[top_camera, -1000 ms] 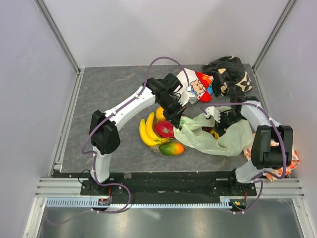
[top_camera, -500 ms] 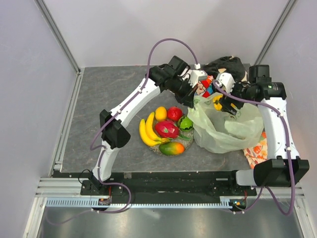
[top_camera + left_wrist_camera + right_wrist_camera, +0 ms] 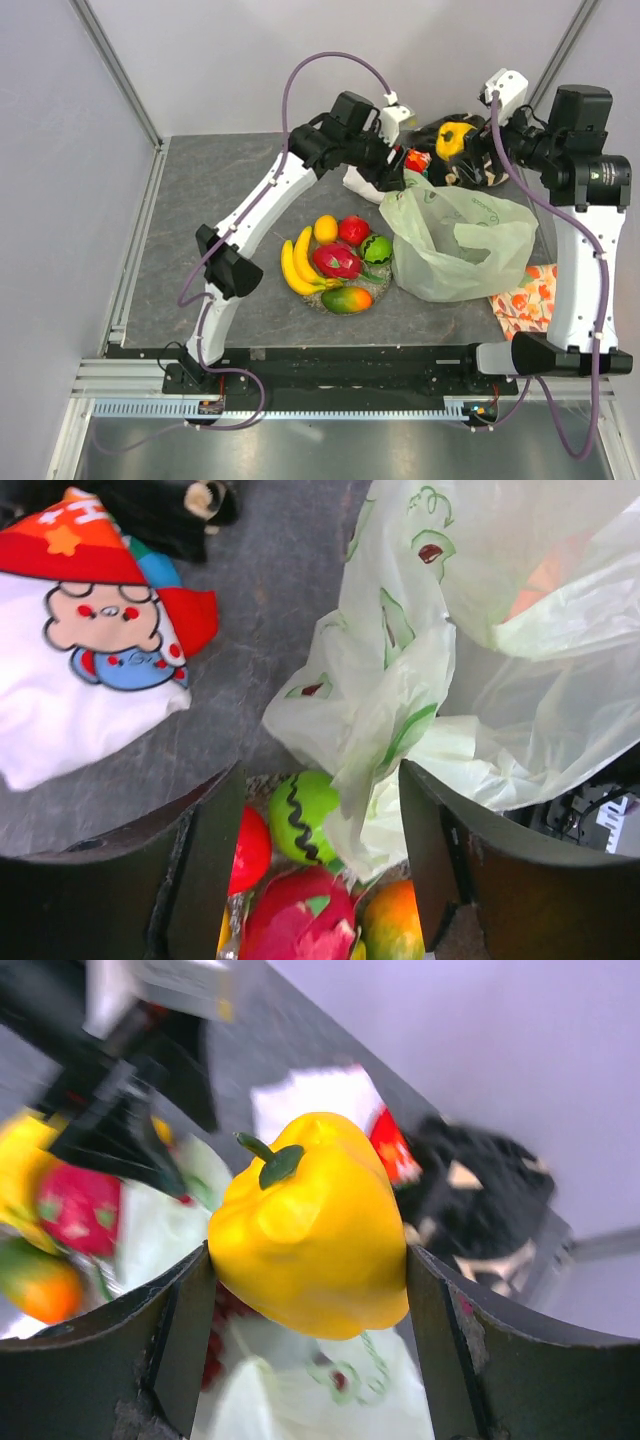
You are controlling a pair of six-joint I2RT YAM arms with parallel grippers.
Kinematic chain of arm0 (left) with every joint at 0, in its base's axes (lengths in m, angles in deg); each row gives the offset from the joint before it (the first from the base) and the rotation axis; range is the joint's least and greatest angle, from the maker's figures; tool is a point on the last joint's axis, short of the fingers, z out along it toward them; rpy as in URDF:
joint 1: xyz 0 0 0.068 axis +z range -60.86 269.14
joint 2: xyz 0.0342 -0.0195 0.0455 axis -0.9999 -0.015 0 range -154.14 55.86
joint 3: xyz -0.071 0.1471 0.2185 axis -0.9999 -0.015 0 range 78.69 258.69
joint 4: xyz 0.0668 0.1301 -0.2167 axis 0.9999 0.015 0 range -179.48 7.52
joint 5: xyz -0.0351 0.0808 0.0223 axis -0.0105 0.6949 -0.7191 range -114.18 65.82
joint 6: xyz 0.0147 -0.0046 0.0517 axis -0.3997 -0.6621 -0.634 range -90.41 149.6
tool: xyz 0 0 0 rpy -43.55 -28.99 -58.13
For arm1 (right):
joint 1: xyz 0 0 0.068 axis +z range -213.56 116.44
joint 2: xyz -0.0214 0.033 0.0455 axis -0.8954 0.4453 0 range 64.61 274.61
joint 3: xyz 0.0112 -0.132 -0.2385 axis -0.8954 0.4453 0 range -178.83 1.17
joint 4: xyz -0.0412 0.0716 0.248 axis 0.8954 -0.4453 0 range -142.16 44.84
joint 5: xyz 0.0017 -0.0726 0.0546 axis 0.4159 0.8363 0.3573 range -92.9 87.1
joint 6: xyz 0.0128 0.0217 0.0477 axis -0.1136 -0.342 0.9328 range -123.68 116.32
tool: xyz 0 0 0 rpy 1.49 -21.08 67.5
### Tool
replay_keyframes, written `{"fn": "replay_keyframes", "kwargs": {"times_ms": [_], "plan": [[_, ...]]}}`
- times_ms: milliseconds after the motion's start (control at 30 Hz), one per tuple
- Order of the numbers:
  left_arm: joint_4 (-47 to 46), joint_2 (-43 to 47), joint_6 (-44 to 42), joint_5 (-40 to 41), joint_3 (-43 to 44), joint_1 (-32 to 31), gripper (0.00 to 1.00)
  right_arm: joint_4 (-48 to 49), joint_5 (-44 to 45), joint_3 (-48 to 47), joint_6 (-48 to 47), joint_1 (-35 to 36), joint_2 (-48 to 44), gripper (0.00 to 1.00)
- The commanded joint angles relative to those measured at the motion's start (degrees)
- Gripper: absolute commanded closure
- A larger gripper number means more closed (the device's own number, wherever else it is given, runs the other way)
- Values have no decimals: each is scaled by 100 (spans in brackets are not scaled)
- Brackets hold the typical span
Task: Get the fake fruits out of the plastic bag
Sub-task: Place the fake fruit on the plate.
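The pale green plastic bag [image 3: 458, 245] stands slumped to the right of the dish, and its mouth faces up. My right gripper [image 3: 460, 152] is raised above the bag's far rim, shut on a yellow pepper [image 3: 310, 1230] whose sides press against both fingers. My left gripper [image 3: 392, 180] hovers over the bag's left top edge with jaws open; a loose fold of the bag [image 3: 385, 730] hangs between its fingers. On the dish lie bananas [image 3: 295, 265], a dragon fruit [image 3: 335, 261], a red apple [image 3: 352, 229], a small watermelon [image 3: 376, 248], a mango [image 3: 347, 299] and an orange [image 3: 324, 228].
The round dish [image 3: 380, 288] sits mid-table. A white cartoon-printed cloth [image 3: 80, 670] and a black patterned cloth [image 3: 495, 165] lie at the back, under the grippers. An orange leaf-patterned cloth [image 3: 525, 300] lies at the right, beside the bag. Walls enclose the table.
My left gripper has opened and let go of the bag's edge. My right arm has lifted the yellow pepper up out of the bag's mouth, toward the back.
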Motion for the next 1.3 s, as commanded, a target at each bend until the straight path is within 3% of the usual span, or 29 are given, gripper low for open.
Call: {"fn": "replay_keyframes", "kwargs": {"times_ms": [0,133,333,467,600,867,1033,1267], "plan": [[-174,1433,149,459,-463,393,29,-73,-695,-200,1304,692,-115,68],[-33,2111,17,591,-1149,884,28,-46,-907,828,1166,1667,-300,68],[37,2877,-168,785,-2187,1482,30,-380,-344,1699,-144,3222,24,70],[99,3194,-361,864,-2521,1633,31,-408,-379,2305,-234,3374,438,72],[143,3484,-554,978,-2759,1659,31,179,-362,2719,55,3383,596,72],[222,3810,-678,1075,-3348,1914,31,823,50,2333,469,3830,1361,71],[231,3828,-634,1031,-3374,2099,30,1622,595,1965,1506,4174,1730,71],[222,3863,-625,934,-3453,2283,31,1729,1633,910,989,4218,2555,70]]}}
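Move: I hold the yellow pepper high in my right hand. The plate's centre lies about 22 cm to that hand's left, 8 cm back and 38 cm below. On it, the lemon sits some 25 cm left and 2 cm ahead of my right hand, the red apple about 18 cm left and 2 cm ahead, the bananas roughly 31 cm left and 8 cm back. From my empty left hand the plate is about 11 cm left, 11 cm back and 27 cm below. Keeping my grip on the yellow pepper, I swing my right hand left and back, then sink it towards the plate, tipping the fingers down and turning them some 30 degrees counter-clockwise; I finish by easing further left and a little forward, over the fruit. My left hand, already open, pulls about 25 cm left and a little up, away from the bag. ##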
